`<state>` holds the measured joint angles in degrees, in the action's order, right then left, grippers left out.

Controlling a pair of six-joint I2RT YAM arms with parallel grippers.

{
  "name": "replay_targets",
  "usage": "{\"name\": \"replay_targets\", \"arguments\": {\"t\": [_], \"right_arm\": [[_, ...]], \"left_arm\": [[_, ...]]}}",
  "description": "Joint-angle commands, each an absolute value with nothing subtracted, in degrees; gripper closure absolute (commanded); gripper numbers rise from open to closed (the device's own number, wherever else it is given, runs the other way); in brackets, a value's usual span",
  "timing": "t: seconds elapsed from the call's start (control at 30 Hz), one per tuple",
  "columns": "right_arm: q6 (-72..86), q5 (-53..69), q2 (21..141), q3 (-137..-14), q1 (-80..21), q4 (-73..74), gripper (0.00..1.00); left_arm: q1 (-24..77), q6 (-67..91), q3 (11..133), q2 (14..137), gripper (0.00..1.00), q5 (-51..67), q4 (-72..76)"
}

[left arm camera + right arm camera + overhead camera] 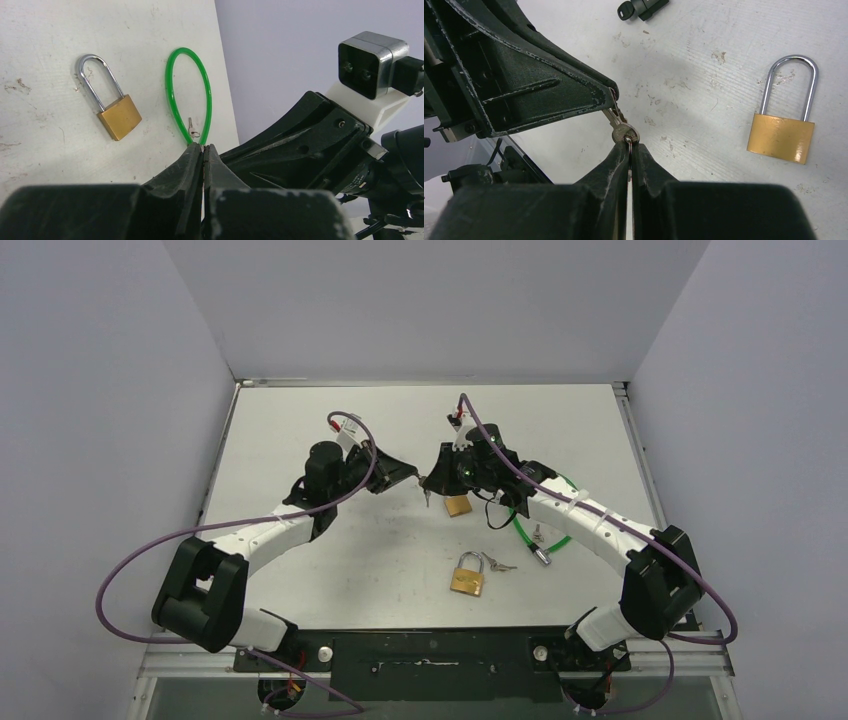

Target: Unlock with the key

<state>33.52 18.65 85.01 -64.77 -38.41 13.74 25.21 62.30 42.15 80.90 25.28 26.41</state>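
A small silver key (623, 133) hangs in the air between my two grippers above the middle of the table. My right gripper (629, 145) is shut on the key's round head. My left gripper (203, 148) is shut on the blade end, and its fingers (596, 95) show in the right wrist view. From above, the left gripper (417, 480) and right gripper (432, 483) meet tip to tip. A brass padlock (458, 506) lies on the table just below them. Each wrist view shows a brass padlock (780, 138) (119, 117) lying flat with its shackle closed.
A second brass padlock (467, 576) lies nearer the front with loose keys (498, 563) beside it. A green cable lock (545, 532) loops at the right, under the right forearm, with small keys (192, 131) inside its loop. Walls close in the table's left, right and back.
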Motion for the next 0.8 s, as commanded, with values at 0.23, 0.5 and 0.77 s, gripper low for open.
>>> {"name": "replay_targets", "arguments": {"t": [0.23,0.5,0.77], "right_arm": [[34.1,18.0,80.9,-64.9,-38.0,10.2,0.26],[35.4,27.9,74.7,-58.9,-34.9,-3.2,0.24],[42.2,35.7,69.0,-52.3,-33.5,-18.5,0.27]], "left_arm": [[25.5,53.6,45.2,77.1,1.0,27.0,26.5],[25.4,41.8,49.1,73.4,1.0,35.6,23.7],[24.9,38.4,53.3,70.7,1.0,49.2,27.2]]}}
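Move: The two hands meet tip to tip on the small bunch of keys, which sits at both sets of fingertips. From the left hand the small brass padlock lies about 5 cm ahead, 9 cm to its right and 17 cm below; the black padlock is some 8 cm ahead and 16 cm to its left on the table. From the right hand the small brass padlock is about 6 cm ahead, 7 cm right and 16 cm down, and the large brass padlock roughly 12 cm back and 9 cm right. The right hand opens wide and lets go of the keys while the left stays shut on one key; then the right rises about 7 cm, drifting slightly back and to its right, its fingertips tilting up some 20 degrees. The left lifts the bunch about 9 cm up and away from the table and 4 cm back, tilting its fingertips up by roughly 25 degrees and swinging them clockwise. ##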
